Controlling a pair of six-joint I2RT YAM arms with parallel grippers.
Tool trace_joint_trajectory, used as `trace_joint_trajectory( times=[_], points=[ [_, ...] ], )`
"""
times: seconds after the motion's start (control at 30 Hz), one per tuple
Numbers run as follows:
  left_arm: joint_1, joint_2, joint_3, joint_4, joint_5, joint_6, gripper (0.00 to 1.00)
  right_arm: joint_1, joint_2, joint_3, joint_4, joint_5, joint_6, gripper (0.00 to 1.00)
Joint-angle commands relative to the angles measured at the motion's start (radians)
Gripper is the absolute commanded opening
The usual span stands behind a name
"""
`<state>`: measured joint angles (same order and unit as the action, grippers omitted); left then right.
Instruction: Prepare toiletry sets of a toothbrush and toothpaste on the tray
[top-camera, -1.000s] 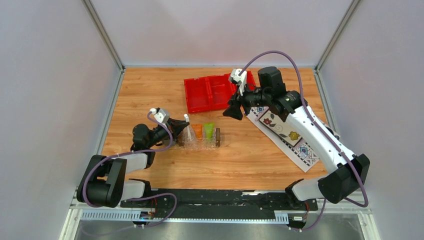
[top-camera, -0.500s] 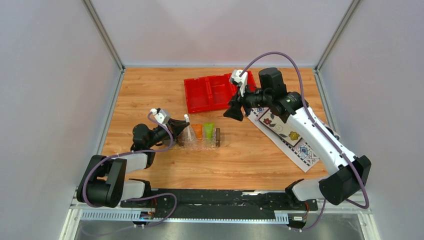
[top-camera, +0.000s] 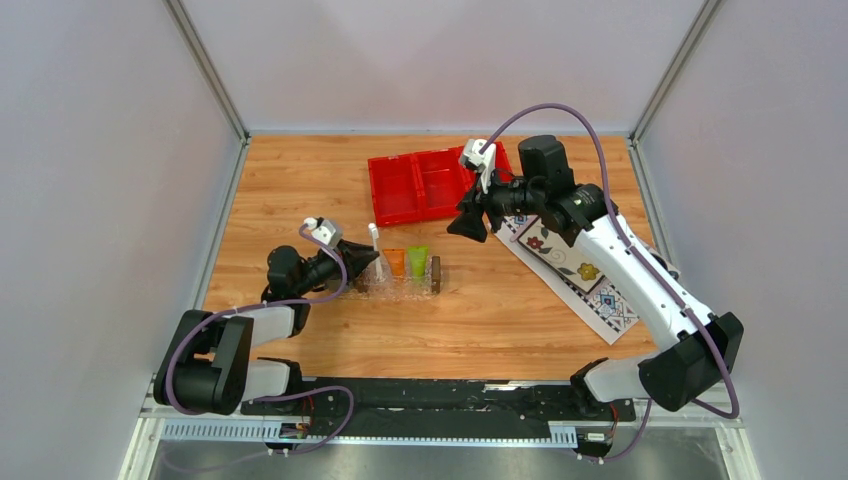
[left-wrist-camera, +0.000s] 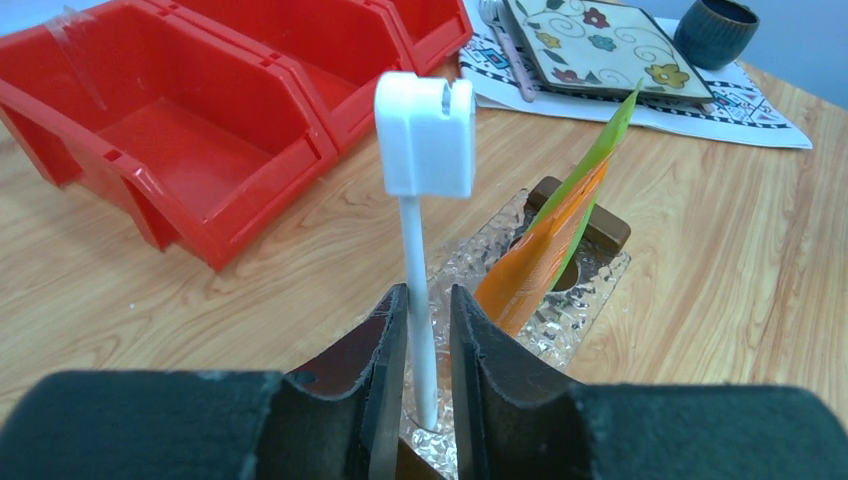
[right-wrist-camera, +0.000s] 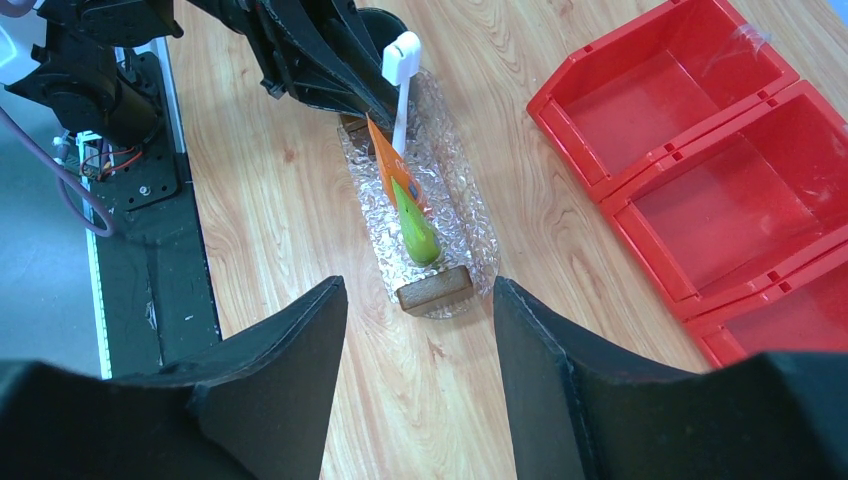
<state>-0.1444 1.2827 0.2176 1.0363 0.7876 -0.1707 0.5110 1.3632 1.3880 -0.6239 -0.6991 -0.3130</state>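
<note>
The white toothbrush (left-wrist-camera: 424, 135) stands nearly upright, head up, its lower end in the clear tray (left-wrist-camera: 585, 295) at the near end. My left gripper (left-wrist-camera: 428, 295) straddles the handle with jaws slightly open: the handle rests against the left finger and a gap shows on the right. The orange toothpaste (left-wrist-camera: 535, 260) and the lime green toothpaste (left-wrist-camera: 600, 140) lean together in the tray behind it. From above, the toothbrush (top-camera: 374, 238), both tubes and the tray (top-camera: 405, 288) sit mid-table. My right gripper (top-camera: 463, 225) hovers open and empty above the tray's (right-wrist-camera: 455, 200) right end.
A red three-compartment bin (top-camera: 420, 185) lies behind the tray. A blue-and-white patterned cloth (top-camera: 575, 270) at the right carries a patterned plate (left-wrist-camera: 600, 45) and a dark mug (left-wrist-camera: 713, 30). The right arm reaches over the cloth and the bin's corner.
My left jaws have parted a little from the toothbrush handle, and the toothbrush now stands straighter in the tray. The right arm has barely moved.
</note>
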Motion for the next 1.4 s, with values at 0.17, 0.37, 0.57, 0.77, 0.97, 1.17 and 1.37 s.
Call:
trace_joint_trajectory(
  times=[0.17,0.37,0.57,0.77,0.97,1.17,1.37],
  points=[
    [0.023,-0.026,0.025,-0.012,0.018,0.019,0.33,-0.003,-0.027,0.002,0.038,-0.016,-0.014,0.59],
    [0.029,-0.034,0.025,-0.015,0.018,0.011,0.42,-0.003,-0.029,0.002,0.038,-0.016,-0.014,0.59],
    [0.032,-0.045,0.028,-0.024,0.015,0.007,0.55,-0.003,-0.027,0.002,0.036,-0.016,-0.014,0.59],
    [0.046,-0.080,0.034,-0.044,0.009,-0.009,0.61,-0.002,-0.030,0.003,0.032,-0.013,-0.015,0.60],
    [0.054,-0.155,0.051,-0.139,0.010,-0.001,0.71,-0.002,-0.038,0.003,0.024,0.004,-0.023,0.61],
    [0.054,-0.235,0.085,-0.269,-0.002,0.028,0.75,-0.003,-0.039,0.005,0.016,0.016,-0.031,0.62],
    [0.054,-0.367,0.115,-0.487,-0.013,0.120,0.76,-0.002,-0.041,0.003,0.016,0.027,-0.032,0.63]
  ],
)
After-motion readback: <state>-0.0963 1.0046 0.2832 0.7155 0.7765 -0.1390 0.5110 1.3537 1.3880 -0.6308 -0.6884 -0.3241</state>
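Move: The toothbrush stands upright in the left end of the clear tray, its middle right at the left hand, between the barely parted fingers. From that hand the orange toothpaste is about 4 cm right and 1 cm back, the green one some 9 cm right and 1 cm back, both roughly 6 cm lower; the mug is 9 cm left, 1 cm back, 8 cm lower. From the right hand the toothbrush lies about 18 cm left, 3 cm ahead, 15 cm down. The toothbrush, already loosened, is left in its slot: the left fingers spread from a narrow gap to about three quarters open, ending their touch on the handle. The hand first dips about half a centimetre, then climbs, slowly at first and then faster, roughly 5 cm clear, easing a little left towards the mug side. ##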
